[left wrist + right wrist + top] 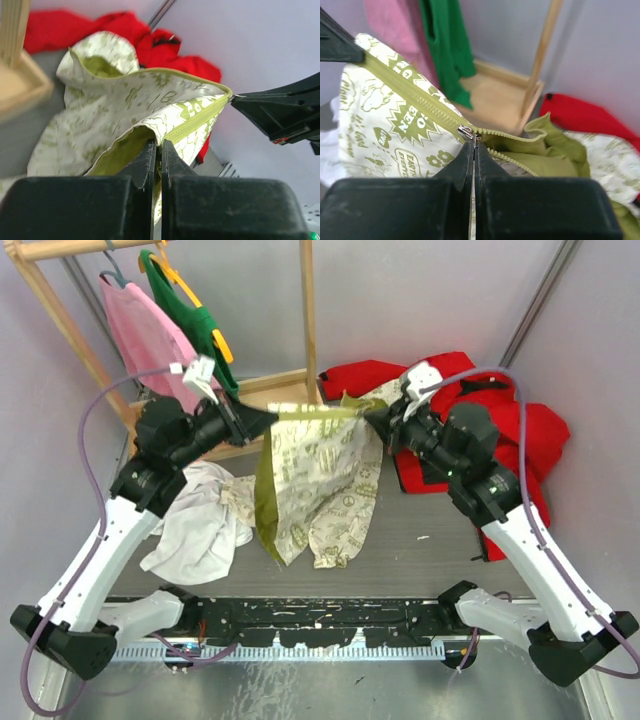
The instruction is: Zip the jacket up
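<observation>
The jacket [320, 480], cream with olive prints and olive inside, hangs above the table, stretched between my two grippers. My left gripper [266, 420] is shut on the jacket's zipper end; in the left wrist view its tips [160, 146] pinch the fabric beside the olive zipper [197, 120]. My right gripper [372, 416] is shut on the zipper pull; in the right wrist view it [474, 148] closes just under the silver slider [466, 132]. The zipper [415, 97] is closed from the slider to the left gripper and open behind the slider, by the olive hood [555, 145].
A bright red jacket [505, 430] lies at the back right under the right arm. A white garment [200, 530] lies at the left. A wooden rack [308, 320] at the back holds a pink garment [150, 335] and a green garment [195, 315].
</observation>
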Action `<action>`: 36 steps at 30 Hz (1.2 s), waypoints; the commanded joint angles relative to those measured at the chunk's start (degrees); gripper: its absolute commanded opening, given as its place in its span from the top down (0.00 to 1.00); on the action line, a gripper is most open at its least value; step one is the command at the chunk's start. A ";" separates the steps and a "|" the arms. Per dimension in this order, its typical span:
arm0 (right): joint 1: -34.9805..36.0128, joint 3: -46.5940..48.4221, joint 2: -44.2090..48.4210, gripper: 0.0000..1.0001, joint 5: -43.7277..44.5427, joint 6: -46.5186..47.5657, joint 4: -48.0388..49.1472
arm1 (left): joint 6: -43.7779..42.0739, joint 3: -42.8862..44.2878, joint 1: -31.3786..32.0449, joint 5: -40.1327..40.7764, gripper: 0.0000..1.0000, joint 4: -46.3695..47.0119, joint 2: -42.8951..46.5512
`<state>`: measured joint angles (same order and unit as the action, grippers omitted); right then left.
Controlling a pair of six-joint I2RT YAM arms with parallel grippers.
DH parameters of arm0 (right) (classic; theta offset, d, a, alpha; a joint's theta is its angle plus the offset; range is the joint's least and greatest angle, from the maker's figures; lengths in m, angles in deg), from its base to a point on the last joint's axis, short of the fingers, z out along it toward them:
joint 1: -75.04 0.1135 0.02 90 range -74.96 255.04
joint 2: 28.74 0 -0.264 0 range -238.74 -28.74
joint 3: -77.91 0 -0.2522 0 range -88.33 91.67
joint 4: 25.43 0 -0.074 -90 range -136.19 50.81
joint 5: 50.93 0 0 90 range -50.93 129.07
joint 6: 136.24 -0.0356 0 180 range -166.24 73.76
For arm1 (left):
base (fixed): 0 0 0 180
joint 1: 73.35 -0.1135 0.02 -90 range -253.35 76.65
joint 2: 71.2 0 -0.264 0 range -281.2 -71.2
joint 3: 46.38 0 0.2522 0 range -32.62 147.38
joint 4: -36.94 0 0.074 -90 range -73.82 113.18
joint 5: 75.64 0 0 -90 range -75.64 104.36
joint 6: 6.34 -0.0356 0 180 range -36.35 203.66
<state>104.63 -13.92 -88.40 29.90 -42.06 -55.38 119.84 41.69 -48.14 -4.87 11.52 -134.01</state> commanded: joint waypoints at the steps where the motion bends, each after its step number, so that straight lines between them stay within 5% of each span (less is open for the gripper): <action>1: -0.43 -12.28 -0.45 0.99 -10.13 -7.35 6.83 | -0.45 -13.25 -0.95 2.44 1.00 -2.67 5.18; 8: 0.21 -26.55 -4.16 0.99 -13.32 -12.68 17.03 | 1.22 -32.25 -0.95 8.65 1.00 -5.28 16.36; 15: 0.29 -27.98 -9.76 0.99 -11.61 -12.34 17.79 | 3.08 -42.03 -0.95 12.68 1.00 -5.60 22.80; 28: -4.27 -25.91 -5.90 0.99 11.33 -7.72 8.73 | 2.68 -44.81 -1.04 26.14 1.00 -15.62 29.87; 36: -4.61 -24.93 -5.48 0.99 4.39 -9.15 8.14 | 0.71 -43.48 -1.00 26.46 1.00 -16.58 28.88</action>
<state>101.17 -41.89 -95.57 33.75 -51.37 -48.34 123.03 -3.82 -48.64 17.58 -2.47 -105.01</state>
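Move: Both hands hold the jacket aloft, roughly 30 cm above the table. The left pinches the zip's bottom end, with the zipper pull level with it some 17 cm to its right. The sleeve cuff lies about 11 cm left and 5 cm back of this hand, the white cloth 22 cm left and 10 cm back, both on the table. The right keeps the zipper pull between its fingertips; the red jacket lies some 33 cm right of it and 7 cm farther out, on the table. Both hands, fingers staying shut on the zip's bottom end (left) and the zipper pull (right), drop fast together by about 25 cm towards the table, tipping their fingertips down some 30 degrees, the left also drawing back and to the left. Then, low over the table, they part: the left keeps going left towards the cuff and white cloth, turning counter-clockwise, while the right, after a small drift left on the way down, swings about 6 cm right and a little forward, away from the left hand, drawing the pull along the zip towards the collar. ##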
